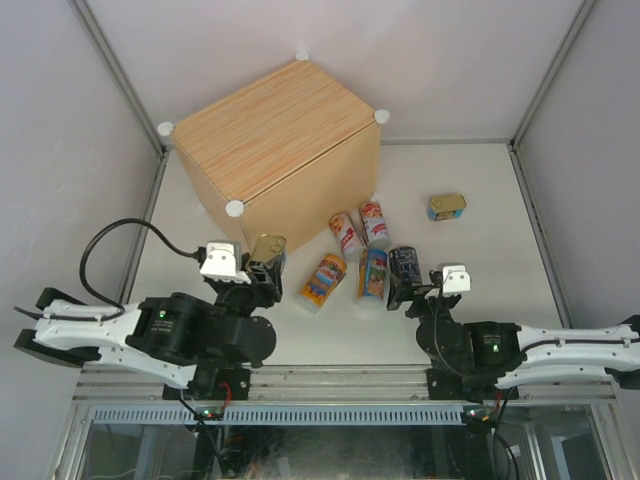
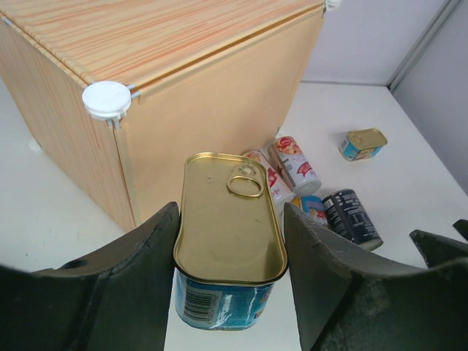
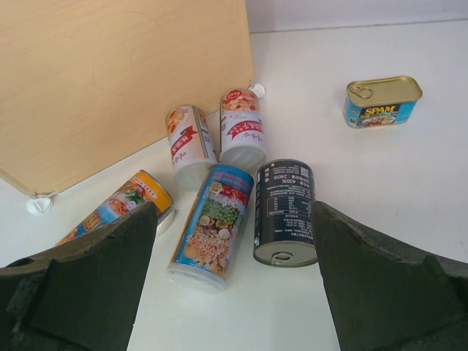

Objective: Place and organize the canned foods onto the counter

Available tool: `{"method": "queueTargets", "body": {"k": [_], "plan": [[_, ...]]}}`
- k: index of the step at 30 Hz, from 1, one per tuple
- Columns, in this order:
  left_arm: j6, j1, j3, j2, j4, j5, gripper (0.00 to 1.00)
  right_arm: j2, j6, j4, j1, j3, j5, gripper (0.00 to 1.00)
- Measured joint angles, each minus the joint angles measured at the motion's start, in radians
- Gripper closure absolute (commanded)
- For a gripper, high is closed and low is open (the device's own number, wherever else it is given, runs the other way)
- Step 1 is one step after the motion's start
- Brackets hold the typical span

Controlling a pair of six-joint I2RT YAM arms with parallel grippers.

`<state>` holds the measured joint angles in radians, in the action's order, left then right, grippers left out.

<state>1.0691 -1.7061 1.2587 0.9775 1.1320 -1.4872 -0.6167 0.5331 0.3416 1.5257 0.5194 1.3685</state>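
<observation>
My left gripper [image 1: 262,262] [image 2: 230,212] is shut on a flat gold-topped, blue-sided tin [image 2: 228,219] [image 1: 267,247], held level off the table just before the near corner of the counter [image 1: 270,140] [image 2: 146,44]. The counter is a light-wood box with white knobs. My right gripper [image 1: 425,295] [image 3: 234,212] hangs open over the lying cans, holding nothing. Below it lie a dark can [image 3: 285,212] [image 1: 405,270] and a blue can [image 3: 214,223] [image 1: 373,273]. An orange can [image 3: 121,205] [image 1: 323,280] and two red-white cans [image 3: 190,142] [image 3: 241,128] lie beside them. A second tin [image 3: 382,101] [image 1: 447,207] sits apart at the right.
White walls with metal corner posts [image 1: 545,75] close in the table on three sides. The counter's white corner knob [image 2: 107,99] stands left of and above the held tin. A small white foot [image 3: 36,205] shows under the counter's edge.
</observation>
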Motion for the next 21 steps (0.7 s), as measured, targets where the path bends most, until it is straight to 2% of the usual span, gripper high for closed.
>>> {"method": "queueTargets", "body": {"k": [4, 13, 16, 21], "plan": [[-0.213, 0.0, -0.015, -0.053, -0.192, -0.01, 1.0, -0.013, -0.033, -0.031, 0.0, 0.01, 0.0, 0.14], [-0.833, 0.0, -0.185, -0.188, -0.846, -0.051, 1.0, -0.022, -0.115, -0.126, 0.0, 0.013, -0.001, 0.14], [-0.941, 0.0, -0.19, -0.191, -0.961, -0.063, 1.0, -0.033, -0.138, -0.152, 0.0, 0.013, -0.002, 0.14], [-1.032, 0.016, -0.19, -0.191, -1.045, -0.074, 1.0, -0.045, -0.169, -0.193, 0.0, 0.013, -0.006, 0.14]]}}
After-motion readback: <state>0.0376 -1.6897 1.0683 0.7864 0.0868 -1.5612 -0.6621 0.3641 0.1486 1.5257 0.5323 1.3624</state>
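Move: The spam can is already in the left gripper, and the middle of the wooden counter top lies about 30 cm ahead of that hand, a mere 1 cm left and some 8 cm lower. The counter's near corner is roughly 11 cm ahead and 4 cm left; the orange can lies about 9 cm ahead, 10 cm right, on the table some 25 cm below. From the right hand, the counter top's middle is about 28 cm ahead, 26 cm left and 6 cm higher. The spam can, still pinched between the left fingers, is carried about 5 cm up and 2.5 cm left, fast at first and then slowing, its path rising just short of the counter's near corner while the fingertips tip up slightly. The empty, open right hand eases roughly 2 cm up and to the left above the lying cans. ##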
